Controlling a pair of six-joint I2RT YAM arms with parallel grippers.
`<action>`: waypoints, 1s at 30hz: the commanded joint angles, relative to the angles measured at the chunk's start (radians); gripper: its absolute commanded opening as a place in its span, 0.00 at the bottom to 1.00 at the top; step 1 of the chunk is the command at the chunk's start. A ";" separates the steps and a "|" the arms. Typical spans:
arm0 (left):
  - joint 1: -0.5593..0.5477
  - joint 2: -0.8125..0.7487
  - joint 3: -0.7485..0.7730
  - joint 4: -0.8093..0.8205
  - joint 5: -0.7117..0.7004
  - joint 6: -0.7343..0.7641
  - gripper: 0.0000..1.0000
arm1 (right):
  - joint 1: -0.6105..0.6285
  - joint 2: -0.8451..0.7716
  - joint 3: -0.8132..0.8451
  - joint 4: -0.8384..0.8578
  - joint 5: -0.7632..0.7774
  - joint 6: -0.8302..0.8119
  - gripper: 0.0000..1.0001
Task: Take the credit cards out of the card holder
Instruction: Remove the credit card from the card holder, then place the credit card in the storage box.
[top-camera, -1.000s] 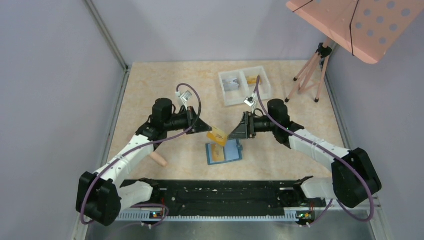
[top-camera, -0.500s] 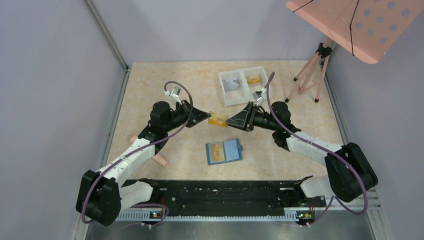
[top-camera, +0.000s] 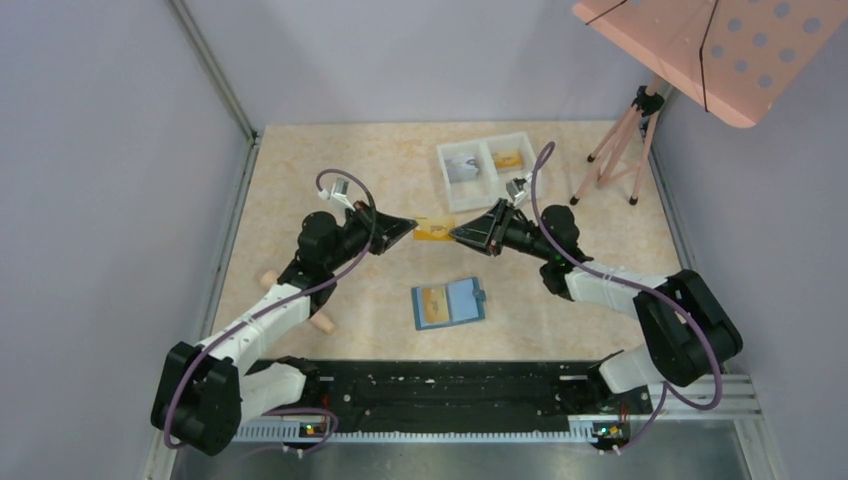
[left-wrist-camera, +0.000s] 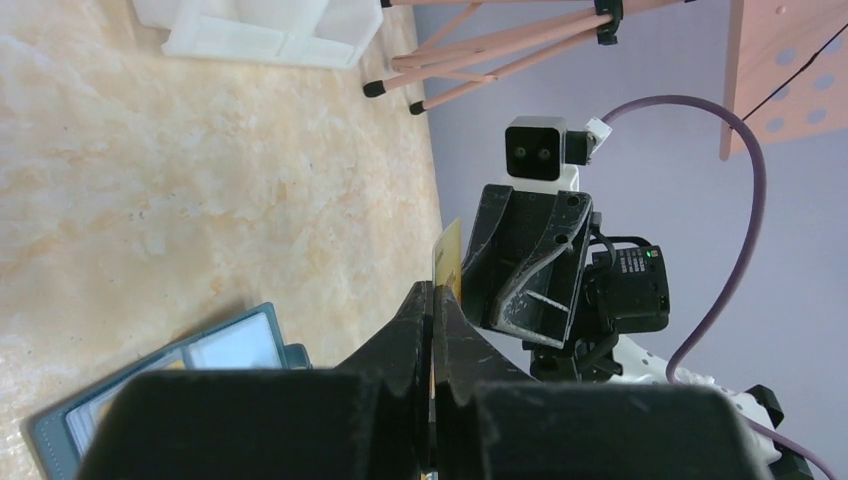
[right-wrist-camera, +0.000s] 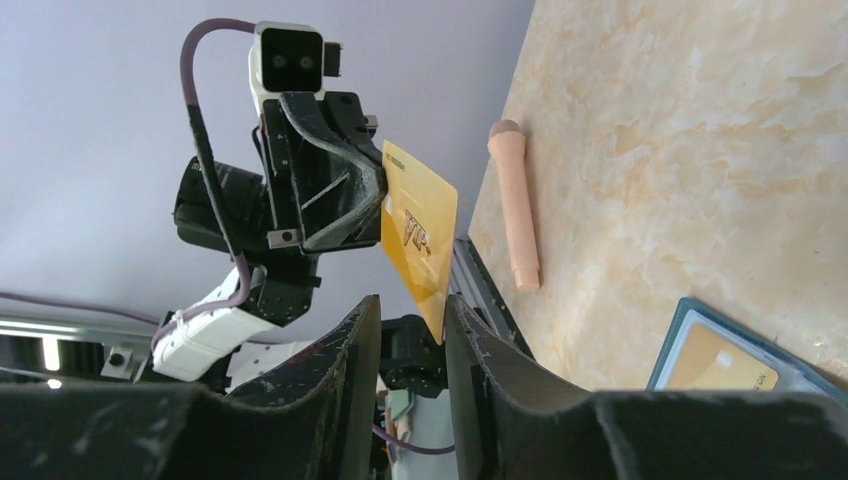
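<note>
An orange-gold credit card (top-camera: 434, 230) hangs in the air between the two arms, above the table. My left gripper (top-camera: 412, 228) is shut on its left end; in the left wrist view the card (left-wrist-camera: 449, 255) sticks up edge-on from the pinched fingertips (left-wrist-camera: 433, 290). My right gripper (top-camera: 453, 233) faces it, jaws apart, with the card's corner (right-wrist-camera: 418, 232) reaching between them (right-wrist-camera: 410, 300) close to one finger. The teal card holder (top-camera: 449, 302) lies open on the table, another orange card (top-camera: 433, 304) in its left pocket.
A white two-compartment tray (top-camera: 495, 203) stands at the back, an orange card (top-camera: 507, 158) in its right half. A pink peg (top-camera: 318, 320) lies near the left arm. A pink tripod (top-camera: 620, 140) with a perforated board (top-camera: 700, 50) stands at the back right.
Both grippers have risen and moved away from the card holder toward the back, carrying the card. The right gripper's jaws have narrowed around the card's free end.
</note>
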 joint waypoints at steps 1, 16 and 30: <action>-0.001 -0.041 -0.016 0.063 -0.043 -0.013 0.00 | 0.009 0.020 -0.010 0.119 0.025 0.045 0.29; -0.002 -0.052 -0.036 0.061 -0.077 -0.012 0.00 | 0.029 0.061 -0.028 0.188 0.063 0.072 0.00; -0.001 -0.053 0.139 -0.462 -0.065 0.317 0.86 | -0.201 0.042 0.319 -0.576 0.072 -0.484 0.00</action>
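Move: About 4 cm to the right hand's left, 1 cm farther out and level in height, is the middle of the yellow card, one end of which already sits between its open fingers. The white box lies roughly 22 cm ahead, 9 cm to the right and some 19 cm below; the card holder is about 8 cm back, 1 cm left and 20 cm below. For the left hand, gripping the card's other end, its middle is some 4 cm to the right. Closing its fingers from about a third open, the right hand stays almost in place, sinking about 1 cm, and pinches the card's end while the left keeps its hold. Then the left opens wide, dips about 2.5 cm and rolls some 10 degrees, and the right carries the card forward some 6 cm and a little right, picking up speed towards the white box. ##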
